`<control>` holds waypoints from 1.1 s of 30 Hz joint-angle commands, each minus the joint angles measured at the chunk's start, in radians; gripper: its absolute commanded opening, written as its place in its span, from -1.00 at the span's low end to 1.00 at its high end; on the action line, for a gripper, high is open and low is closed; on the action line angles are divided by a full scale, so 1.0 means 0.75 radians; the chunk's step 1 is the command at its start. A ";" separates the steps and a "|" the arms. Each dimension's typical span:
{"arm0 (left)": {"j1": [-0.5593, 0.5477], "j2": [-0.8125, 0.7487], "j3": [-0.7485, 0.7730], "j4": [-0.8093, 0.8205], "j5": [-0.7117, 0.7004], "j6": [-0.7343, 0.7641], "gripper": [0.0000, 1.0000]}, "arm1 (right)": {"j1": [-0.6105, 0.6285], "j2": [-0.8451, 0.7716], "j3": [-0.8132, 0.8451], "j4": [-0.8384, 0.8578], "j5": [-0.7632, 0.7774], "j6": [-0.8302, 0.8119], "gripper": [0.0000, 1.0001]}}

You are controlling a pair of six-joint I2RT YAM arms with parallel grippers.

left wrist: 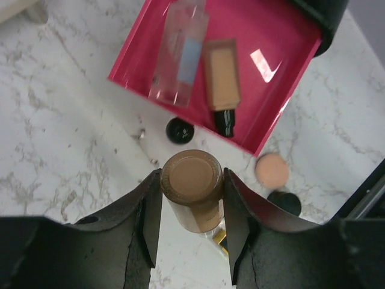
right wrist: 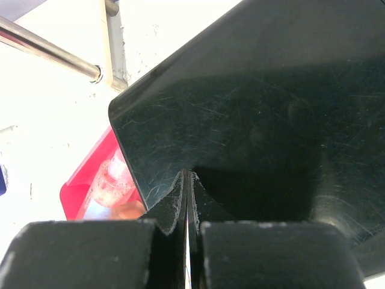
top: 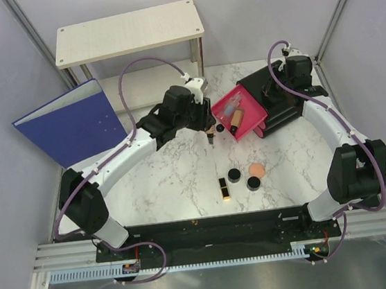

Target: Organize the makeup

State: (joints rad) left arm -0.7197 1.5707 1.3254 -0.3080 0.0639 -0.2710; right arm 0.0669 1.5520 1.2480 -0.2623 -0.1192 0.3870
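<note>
My left gripper [top: 208,127] is shut on a peach tube [left wrist: 191,176], held upright above the marble, dark cap down, just left of the open pink drawer [top: 257,122]. The drawer holds a second peach tube [left wrist: 221,78] and a clear bottle [left wrist: 179,51]. On the table lie a black-and-gold lipstick [top: 224,188], three round black jars [top: 234,175] [top: 254,183] and a peach puff [top: 256,169]. My right gripper [top: 271,97] is shut and empty, its tips against the top of the black organizer box [right wrist: 252,108].
A blue binder [top: 72,123] lies at the left. A white shelf [top: 128,30] stands at the back. The organizer box [top: 286,102] sits at the right rear with its drawer pulled out toward the middle.
</note>
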 commanded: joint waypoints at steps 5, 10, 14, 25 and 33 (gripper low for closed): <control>-0.030 0.237 0.386 0.079 0.209 -0.044 -0.97 | -0.001 0.133 -0.148 -0.485 0.038 -0.033 -1.00; -0.092 0.384 0.629 0.077 0.191 -0.011 -0.96 | -0.001 0.137 -0.150 -0.483 0.036 -0.033 -1.00; -0.133 0.519 0.748 0.071 0.171 0.038 -0.97 | -0.001 0.135 -0.150 -0.487 0.038 -0.035 -1.00; -0.184 0.667 0.832 0.071 0.070 0.095 -0.91 | 0.001 0.142 -0.153 -0.489 0.044 -0.041 -1.00; -0.178 0.636 0.851 0.098 0.001 0.153 -0.88 | 0.003 0.148 -0.148 -0.491 0.051 -0.050 -1.00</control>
State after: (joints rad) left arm -0.8585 2.0838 1.9076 -0.3031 0.1078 -0.2207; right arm 0.0669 1.5532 1.2396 -0.2527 -0.1192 0.3889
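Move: The left gripper already holds a foundation bottle. The open pink drawer it is bound for has its middle about 8 cm ahead, 12 cm right and 13 cm below. In it lie the first foundation bottle, some 6 cm ahead and 10 cm right, and the clear bottle, roughly 11 cm ahead and 8 cm right. The black cabinet's middle is about 10 cm ahead and 24 cm right. From the right hand the drawer is some 16 cm left, 3 cm back and 11 cm below. Bring the left gripper about 15 cm to the right, carrying the foundation bottle over the open pink drawer. Arc up some 4 cm on the way and sink back to the starting height by the end, with a smaller reach forward of about 4 cm. Swing the wrist some 10 degrees clockwise and keep the grip. ##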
